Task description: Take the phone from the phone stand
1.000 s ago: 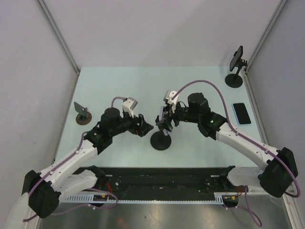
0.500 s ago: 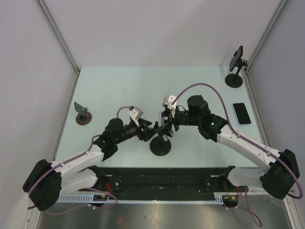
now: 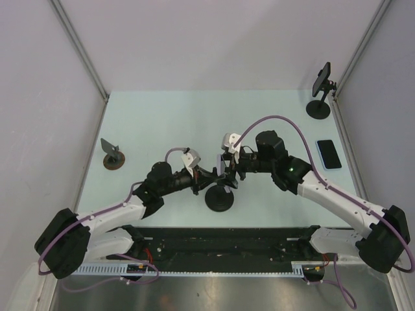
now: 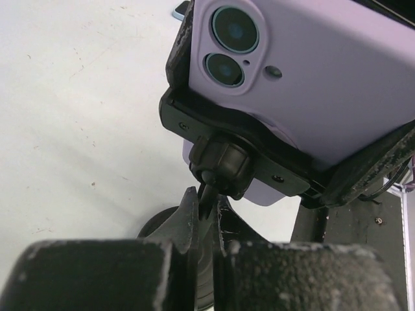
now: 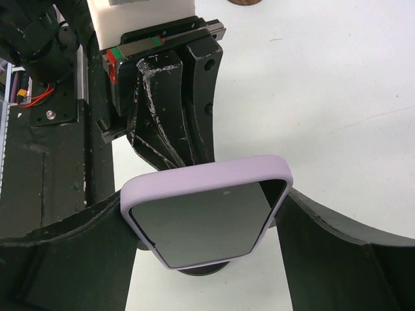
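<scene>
A phone in a lilac case [image 5: 204,217] sits in the black clamp of the phone stand [image 4: 227,133]. My right gripper [image 5: 204,207] is shut on the phone, one finger on each long edge; it shows in the top view [image 3: 228,170] above the stand's round base [image 3: 219,199]. My left gripper [image 4: 207,197] is shut on the stand's thin stem just below the ball joint [image 4: 220,165], and in the top view [image 3: 206,179] it reaches in from the left. The phone's back with two camera lenses [image 4: 292,71] fills the left wrist view.
A second stand holding a dark phone [image 3: 321,91] is at the back right corner. A blue-cased phone [image 3: 329,153] lies flat near the right edge. A small brown stand [image 3: 113,155] sits at the left. The black rail [image 3: 220,243] runs along the near edge.
My left arm has moved right to the stand and its gripper has shut on the stem. My right gripper has stayed on the phone, shifting slightly.
</scene>
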You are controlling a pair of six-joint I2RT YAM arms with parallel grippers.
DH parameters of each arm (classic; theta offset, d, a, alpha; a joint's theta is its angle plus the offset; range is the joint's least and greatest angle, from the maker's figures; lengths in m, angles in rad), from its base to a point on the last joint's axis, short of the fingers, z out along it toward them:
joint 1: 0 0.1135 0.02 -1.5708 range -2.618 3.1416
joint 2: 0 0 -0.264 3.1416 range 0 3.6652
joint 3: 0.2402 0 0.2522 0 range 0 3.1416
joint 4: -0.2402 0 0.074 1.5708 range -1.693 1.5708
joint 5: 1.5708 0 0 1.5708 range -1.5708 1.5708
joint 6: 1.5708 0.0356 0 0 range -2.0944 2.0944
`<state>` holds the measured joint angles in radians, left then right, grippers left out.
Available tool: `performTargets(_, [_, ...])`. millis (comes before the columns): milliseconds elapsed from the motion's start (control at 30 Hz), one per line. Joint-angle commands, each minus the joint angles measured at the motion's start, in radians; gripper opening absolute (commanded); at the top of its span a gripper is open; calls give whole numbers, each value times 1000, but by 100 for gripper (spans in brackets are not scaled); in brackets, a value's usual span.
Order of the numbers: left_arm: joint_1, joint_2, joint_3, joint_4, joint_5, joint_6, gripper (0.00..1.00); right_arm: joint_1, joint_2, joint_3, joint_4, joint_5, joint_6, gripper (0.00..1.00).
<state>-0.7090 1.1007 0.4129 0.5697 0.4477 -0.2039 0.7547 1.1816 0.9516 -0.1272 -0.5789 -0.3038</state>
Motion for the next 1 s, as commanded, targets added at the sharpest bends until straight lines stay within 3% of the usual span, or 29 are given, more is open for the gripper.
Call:
performTargets(0, [2, -32, -31, 58, -187, -6, 0, 23, -59, 9, -18, -35, 20, 0])
performTargets(133, [5, -56, -78, 58, -354, -45, 0, 20, -115, -42, 38, 75, 52, 0])
performTargets(400, [8, -85, -128, 58, -435, -101, 0, 20, -234, -148, 153, 306, 115, 0])
performTargets(567, [8, -93, -138, 58, -426, -107, 0, 20, -241, -160, 179, 297, 129, 0])
performTargets(733, [8, -91, -141, 58, -426, -109, 0, -3, -226, -162, 210, 182, 167, 0])
performTargets(900, [8, -96, -138, 58, -403, -103, 0, 9, -212, -162, 230, 215, 186, 0])
performTargets(967, [8, -98, -138, 58, -397, -103, 0, 34, -209, -162, 247, 246, 212, 10])
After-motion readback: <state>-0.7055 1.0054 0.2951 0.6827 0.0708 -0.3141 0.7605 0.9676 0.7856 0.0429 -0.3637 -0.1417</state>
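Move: The clamped phone sits right at the right hand's point, its middle only about 2 cm farther left and level in the other directions; the clamp head behind it is about 3 cm left and 2 cm below, and the round base about 3 cm left and some 20 cm below. From the left hand, already shut on the stand's neck, the phone is roughly 2 cm to the right, 1 cm ahead and 6 cm above. The phone, still gripped across its sides at first, is pulled to the right by the right hand, which turns about 15 degrees clockwise, then rises about 3 cm and shuts empty, clear of the phone. The left hand keeps pinching the stand's neck, starts slowly leftward, then swings forward and left about 5 cm, turning some 20 degrees counter-clockwise and taking the stand along. ##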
